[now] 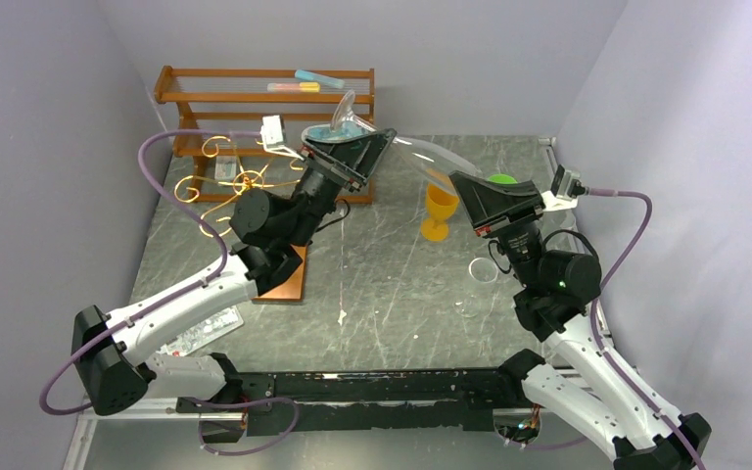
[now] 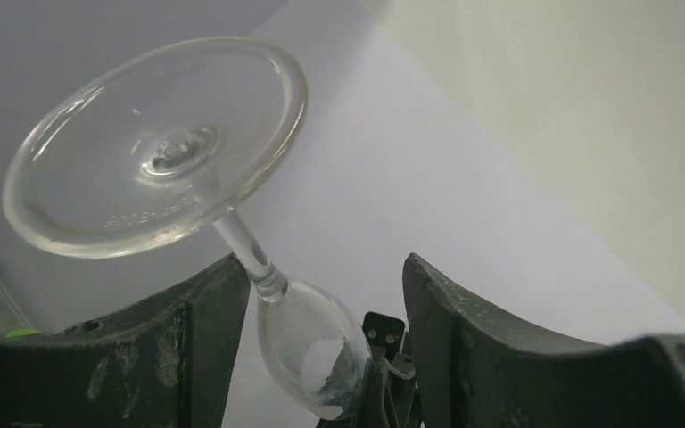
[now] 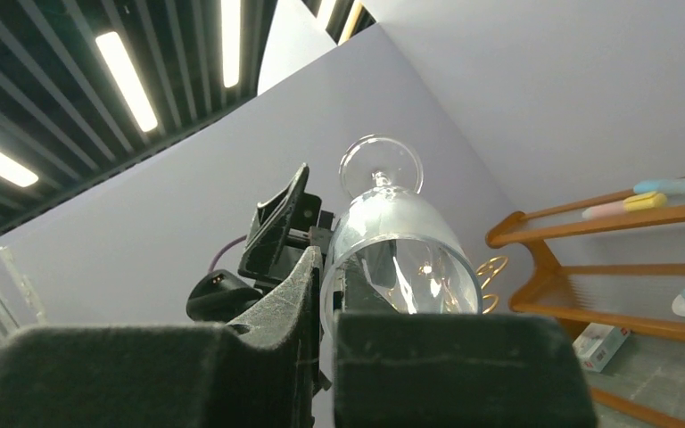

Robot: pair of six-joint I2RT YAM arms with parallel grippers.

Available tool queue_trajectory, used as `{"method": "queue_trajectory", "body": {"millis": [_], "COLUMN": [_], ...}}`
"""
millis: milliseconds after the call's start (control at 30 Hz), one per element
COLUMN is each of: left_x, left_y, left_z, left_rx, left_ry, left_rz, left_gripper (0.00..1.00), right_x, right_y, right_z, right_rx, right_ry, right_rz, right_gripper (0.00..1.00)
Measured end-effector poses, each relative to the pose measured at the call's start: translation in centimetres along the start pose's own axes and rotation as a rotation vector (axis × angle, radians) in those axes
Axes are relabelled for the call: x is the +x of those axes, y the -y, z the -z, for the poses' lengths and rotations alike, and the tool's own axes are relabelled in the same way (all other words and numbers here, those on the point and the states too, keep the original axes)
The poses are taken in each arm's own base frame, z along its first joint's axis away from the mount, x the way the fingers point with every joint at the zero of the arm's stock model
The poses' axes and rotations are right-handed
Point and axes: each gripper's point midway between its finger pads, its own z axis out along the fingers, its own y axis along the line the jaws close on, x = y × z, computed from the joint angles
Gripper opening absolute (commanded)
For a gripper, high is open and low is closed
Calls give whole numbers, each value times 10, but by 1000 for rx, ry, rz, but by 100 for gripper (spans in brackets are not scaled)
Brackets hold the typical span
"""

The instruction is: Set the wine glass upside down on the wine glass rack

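The clear wine glass (image 1: 421, 152) hangs in the air, lying nearly level between my two arms. My right gripper (image 1: 462, 184) is shut on the rim of its bowl (image 3: 401, 250), with the glass wall pinched between the fingers (image 3: 294, 294). Its foot (image 2: 156, 147) points away toward the left arm. My left gripper (image 2: 321, 263) is open, its jaws standing either side of the stem (image 2: 245, 250) and bowl, with a gap to the right finger (image 2: 473, 339). The gold wire wine glass rack (image 1: 225, 186) stands on its copper-brown base (image 1: 289, 279) at the left, partly hidden by the left arm.
A brown wooden shelf (image 1: 264, 98) with small coloured items stands at the back left. A yellow goblet (image 1: 439, 211) and a green object (image 1: 499, 179) stand near the right arm, and a clear ring-shaped object (image 1: 483, 269) lies beside it. A packet (image 1: 196, 333) lies near the left.
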Motion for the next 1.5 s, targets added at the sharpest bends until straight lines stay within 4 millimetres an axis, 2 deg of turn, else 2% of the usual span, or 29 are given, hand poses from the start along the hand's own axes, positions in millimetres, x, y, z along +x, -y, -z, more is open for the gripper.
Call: {"method": "queue_trajectory", "body": {"millis": [167, 400, 500, 533, 667, 833, 867, 933, 967, 1000, 1067, 1167, 1367, 1500], "left_x": [-7, -23, -31, -34, -37, -41, -41, -41, -40, -40, -42, -44, -31, -18], "left_y": [1, 6, 7, 7, 6, 13, 13, 10, 9, 9, 8, 8, 7, 8], "left_z": [1, 4, 4, 4, 5, 6, 7, 7, 7, 7, 8, 10, 21, 34], "left_rx": [-15, -3, -3, -4, -11, 3, 1, -15, -20, -20, -28, -39, -51, -36], "left_ry": [89, 187, 231, 242, 261, 279, 279, 275, 271, 271, 269, 256, 120, -7], "left_rz": [-15, -38, -48, -53, -75, -73, -78, -92, -100, -108, -150, -212, -379, -481], "left_gripper": [55, 53, 44, 38, 7, 5, 5, 5, 5, 5, 5, 5, 5, 5], "right_x": [2, -1, -2, -2, -4, 0, 2, 5, 7, 9, 13, 14, 10, 19], "right_y": [-3, -10, -12, -12, -16, -17, -17, -14, -12, -9, 0, 11, 24, 28], "right_z": [0, 2, 2, 3, 4, 7, 7, 10, 12, 14, 21, 32, 46, 47], "right_rx": [-17, -35, -37, -38, -45, -49, -47, -28, -14, 7, 62, 149, 294, 309], "right_ry": [-13, -9, -7, -7, -5, -30, -37, -59, -68, -82, -108, -139, -206, -311], "right_rz": [-6, -17, -22, -23, -28, -26, -25, -19, -12, -14, 1, 40, 137, 218], "right_gripper": [0, 0, 0, 0, 0, 0, 8, 50, 67, 80, 96, 100, 100, 92]}}
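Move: Some 4 cm to the left hand's left, 2 cm ahead and 2 cm higher is the wine glass's stem, between its open fingers. The gold rack stands about 24 cm to that hand's left, 11 cm ahead and 35 cm below. From the right hand, which pinches the rim, the stem lies 14 cm left, 6 ahead and 5 up; the orange goblet 20 cm ahead, 3 right, 40 below; the green goblet 22 ahead, 13 right, equally low. Sliding left about 4 cm and up 2 while turning counter-clockwise, the left hand shuts its fingers on the stem as the right keeps its pinch on the rim and eases back 2 cm. The right then opens, lets go and sinks about 6 cm clear of the glass; the left rolls its left side up some 25 degrees, drawing slightly back and down. ##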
